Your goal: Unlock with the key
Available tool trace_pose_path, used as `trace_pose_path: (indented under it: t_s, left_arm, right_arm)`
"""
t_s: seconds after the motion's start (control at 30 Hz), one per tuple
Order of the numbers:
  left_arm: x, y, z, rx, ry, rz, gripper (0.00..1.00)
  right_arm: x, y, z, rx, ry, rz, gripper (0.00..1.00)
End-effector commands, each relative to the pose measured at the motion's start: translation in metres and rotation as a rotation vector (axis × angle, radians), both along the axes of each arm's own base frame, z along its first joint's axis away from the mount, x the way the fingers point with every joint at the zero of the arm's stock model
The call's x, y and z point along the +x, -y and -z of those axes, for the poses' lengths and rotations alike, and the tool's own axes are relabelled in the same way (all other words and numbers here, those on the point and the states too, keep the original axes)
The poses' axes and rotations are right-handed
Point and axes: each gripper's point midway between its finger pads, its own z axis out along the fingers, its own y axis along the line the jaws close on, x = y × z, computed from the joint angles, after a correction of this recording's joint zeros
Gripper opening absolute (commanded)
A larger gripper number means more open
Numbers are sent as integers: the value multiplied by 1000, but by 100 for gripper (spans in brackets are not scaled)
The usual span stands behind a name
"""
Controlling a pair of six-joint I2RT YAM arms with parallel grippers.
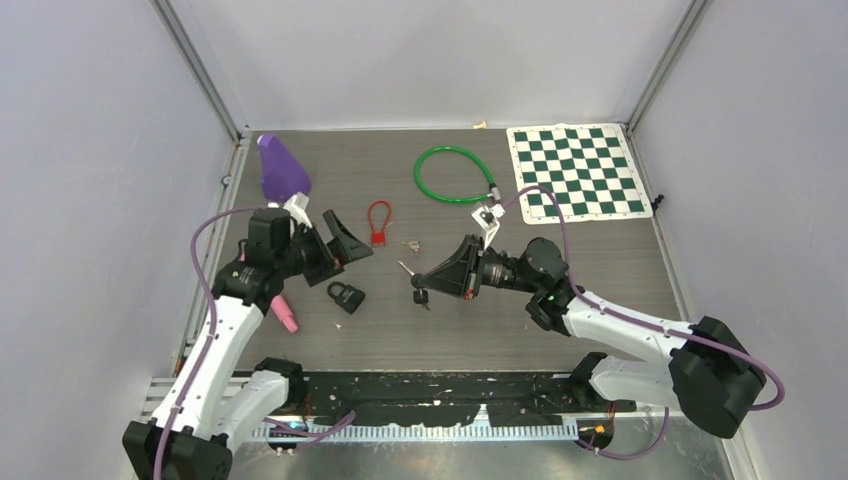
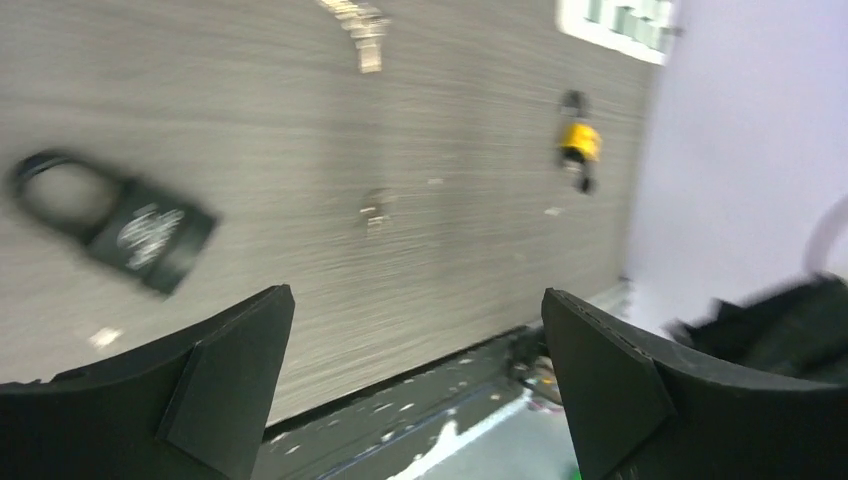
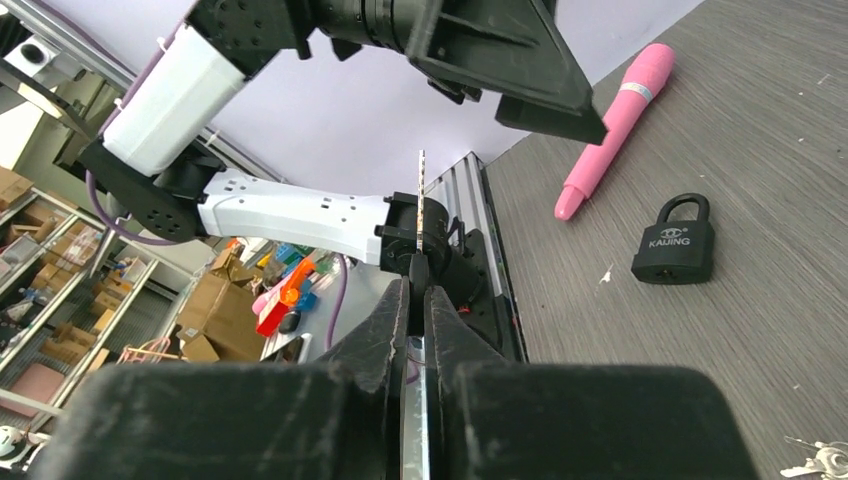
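The black padlock (image 1: 346, 296) lies flat on the grey table (image 1: 600, 260) between the two arms, shackle closed; it also shows as padlock (image 3: 675, 240) and, blurred, as padlock (image 2: 120, 225). My right gripper (image 1: 422, 281) is shut on the key (image 3: 421, 200), whose thin silver blade sticks out past the fingertips toward the left arm. In the top view the key (image 1: 406, 268) is just right of the padlock and apart from it. My left gripper (image 1: 343, 252) hovers above and behind the padlock, open and holding nothing (image 2: 416, 293).
A red padlock (image 1: 378, 225) and loose small keys (image 1: 411, 244) lie behind. A green cable lock (image 1: 455, 175), a chessboard mat (image 1: 577, 170) and a purple object (image 1: 282, 168) sit at the back. A pink wand (image 1: 286, 315) lies left of the padlock.
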Motion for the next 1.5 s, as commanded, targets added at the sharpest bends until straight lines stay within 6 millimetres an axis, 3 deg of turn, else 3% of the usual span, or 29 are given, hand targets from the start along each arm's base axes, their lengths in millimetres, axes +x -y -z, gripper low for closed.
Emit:
trace_pose_path:
  t_s: [0.0,0.1,0.33,0.47,0.8,1.27,1.37,1.47]
  left_arm:
    - [-25,-77,60,417,-266,-231,100]
    - [-30,-100,82,541,-366,-301,99]
    - [-22,-110,128,529,-570,-434,80]
    - [-8,-104,146,489,-614,-466,72]
    - [26,-72,171,339,-660,-425,70]
    - [16,-60,206,378,-837,-401,74]
    - [6,-58,209,401,-877,-388,67]
    - [-1,-58,211,416,-903,-390,54]
  right_arm:
    - [7,1,1,-7,44,20,5]
    - [8,-1,7,-20,40,13,5]
    - [8,0,13,0,21,-14,5]
    - [5,3,19,13,-1,-31,5]
    - [0,8,24,55,-35,-84,6]
    - [3,10,25,158,-133,-140,5]
    - [4,10,25,173,-150,-146,5]
    - [6,9,25,177,-146,-141,5]
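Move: The black padlock lies on the table about 20 cm below the left gripper, some 7 cm to its left and barely 1 cm ahead. The pink bottle is some 19 cm left of the padlock and about level with it. The red lock lies about 18 cm farther out than the padlock and 8 cm to its right. From the key-holding right gripper, the padlock is roughly 18 cm left, 9 cm ahead and 25 cm below. Bring the left gripper down about 20 cm onto the padlock, sweeping some 10 cm left first, then easing 3 cm back right and slightly forward. Swing the wrist some 60 degrees until the fingers point straight down, narrowing them from wide open to straddle and begin pinching the body's sides. Keep the key pinched in the right gripper, sinking it about 6 cm and tilting it 15 degrees. ##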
